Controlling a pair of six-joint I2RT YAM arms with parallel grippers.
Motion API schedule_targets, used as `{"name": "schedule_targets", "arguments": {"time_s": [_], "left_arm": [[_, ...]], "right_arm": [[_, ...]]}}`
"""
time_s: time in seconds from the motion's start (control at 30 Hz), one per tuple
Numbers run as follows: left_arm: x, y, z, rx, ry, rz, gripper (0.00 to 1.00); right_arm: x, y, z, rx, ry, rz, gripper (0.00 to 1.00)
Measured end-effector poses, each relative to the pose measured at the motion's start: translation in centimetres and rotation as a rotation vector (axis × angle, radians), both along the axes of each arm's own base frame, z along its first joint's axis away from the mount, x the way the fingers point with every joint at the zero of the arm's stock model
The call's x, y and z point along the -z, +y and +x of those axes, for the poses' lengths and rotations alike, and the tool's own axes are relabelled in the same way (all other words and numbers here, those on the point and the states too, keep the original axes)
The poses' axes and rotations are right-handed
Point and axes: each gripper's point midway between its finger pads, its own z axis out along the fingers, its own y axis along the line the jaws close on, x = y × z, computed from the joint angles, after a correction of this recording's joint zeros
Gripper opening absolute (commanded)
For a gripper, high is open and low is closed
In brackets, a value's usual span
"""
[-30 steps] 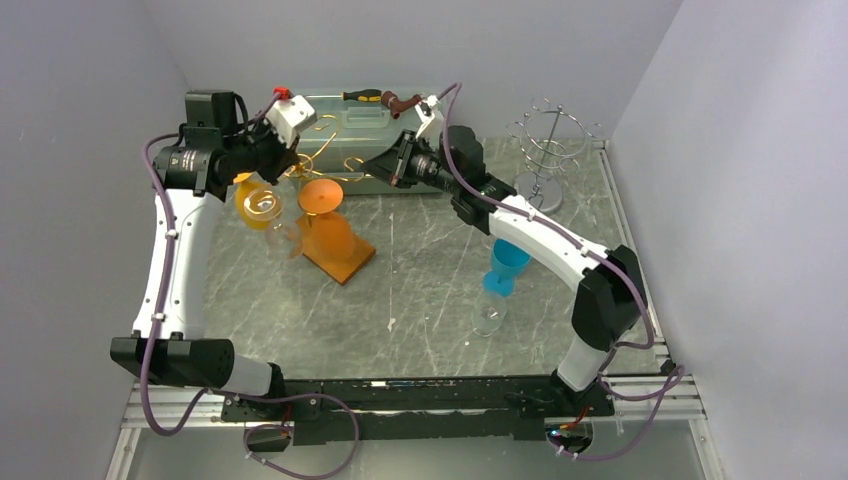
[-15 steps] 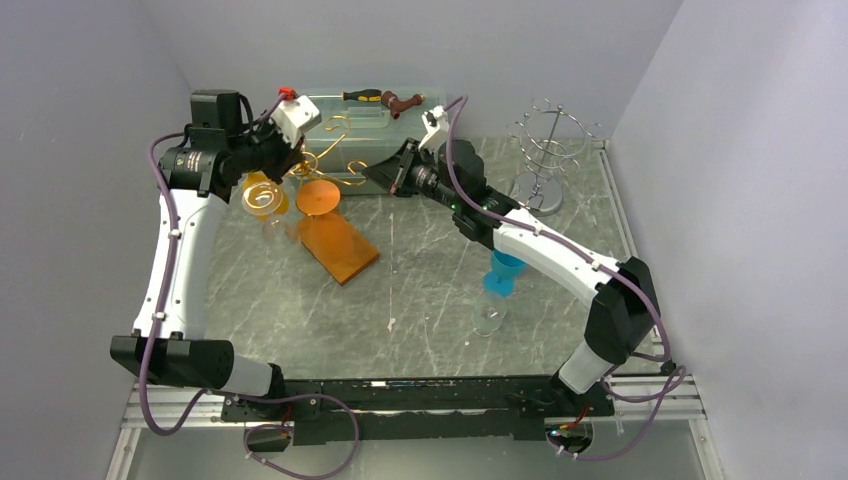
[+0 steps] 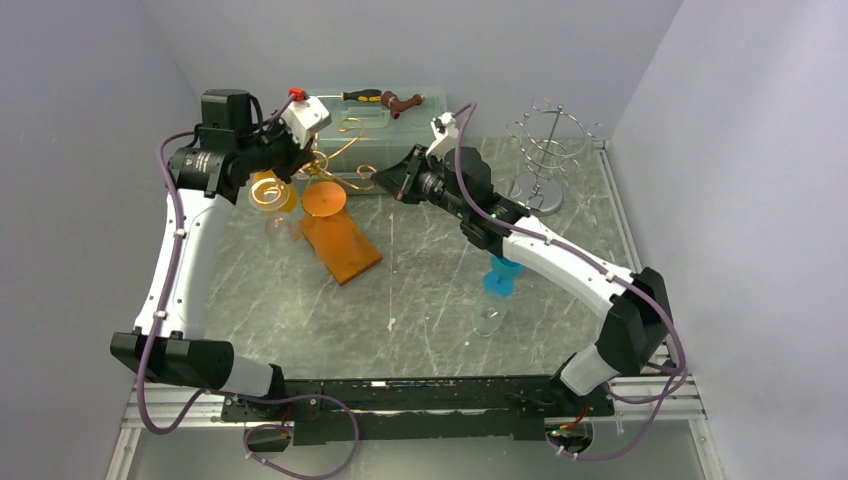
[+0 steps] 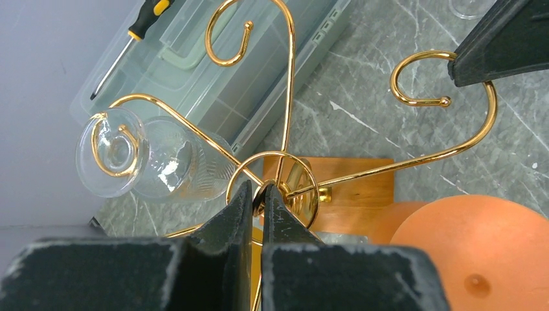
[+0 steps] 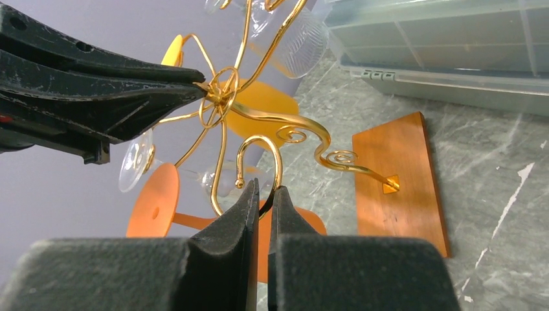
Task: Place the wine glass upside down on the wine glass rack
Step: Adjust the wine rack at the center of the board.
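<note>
The wine glass rack point(image 3: 338, 160) is gold wire on an orange wooden base point(image 3: 341, 248), and it stands tilted at the back left. My left gripper point(image 4: 259, 189) is shut on the rack's top ring point(image 4: 309, 188). My right gripper point(image 5: 267, 189) is shut on one curled hook arm point(image 5: 259, 146). A clear wine glass point(image 4: 149, 162) hangs by its foot from another arm. An orange glass point(image 3: 323, 199) and a yellow-orange one point(image 3: 268, 192) hang beside it. On the table by the right arm stand a blue glass point(image 3: 503, 275) and a clear glass point(image 3: 489, 318).
A clear plastic toolbox point(image 3: 385, 125) with a screwdriver point(image 3: 362, 96) and a brown pipe piece point(image 3: 402, 101) on its lid lies along the back wall. A silver wire rack point(image 3: 548, 150) stands at the back right. Grey walls close in on the left and right.
Both grippers have shifted slightly to the right, still shut on the gold rack. The rack's top and its hanging glasses moved with them. The base stays in about the same place.
</note>
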Motion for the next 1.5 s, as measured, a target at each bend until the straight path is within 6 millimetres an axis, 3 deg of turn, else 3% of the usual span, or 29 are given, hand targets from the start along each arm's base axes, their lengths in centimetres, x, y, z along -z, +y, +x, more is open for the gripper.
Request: {"name": "schedule_targets", "arguments": {"time_s": [0.73,0.8,0.9,1.0,1.2,1.5], "left_arm": [[-0.5,-2.6,-1.1,0.062,-0.018,-0.006,0.0],[-0.6,-2.7,-1.1,0.064,-0.019,-0.006,0.07],[-0.6,-2.8,-1.0,0.059,-0.02,-0.004,0.35],[-0.4,-3.5,-1.3,0.063,0.003,-0.022,0.47],[1.0,-4.9,-2.0,0.082,0.058,-0.036,0.53],[1.5,-4.4,-2.3,0.058,0.064,-0.019,0.53]], "right_arm": [[0.5,-1.9,-2.3,0.059,-0.003,-0.007,0.0],[0.5,-2.0,-2.2,0.065,-0.004,-0.009,0.0],[0.6,-2.1,-2.1,0.074,-0.005,-0.015,0.04],[0.3,-1.6,-2.5,0.046,-0.007,-0.02,0.06],[-0.4,0.1,-2.3,-0.007,-0.022,-0.043,0.07],[-0.6,0.7,-1.6,-0.048,-0.023,-0.058,0.04]]}}
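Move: My left fingers are already shut at the wine rack's hub, about 1 cm ahead, 1 cm right and 1 cm below the hand point; my right fingers already pinch the tip of one gold hook, with the hub some 9 cm to their left, 2 cm ahead and 1 cm up. From my left hand the wooden base is about 30 cm below, 1 cm back and 1 cm right. The hanging orange glass is 6 cm back, 3 cm right and 8 cm down; the toolbox is roughly 17 cm ahead, 5 cm right and 25 cm lower. I draw the rack to my right and a little back with both hands, about 3 cm on the left and 2 to 3 cm on the right. Then I open my left fingers to about half and let go of the hub, that hand going on a couple of centimetres right and back while dipping about 2 cm. My right hand keeps its pinch on the hook and comes back some 3 cm left and 1 cm forward, rising slightly. ##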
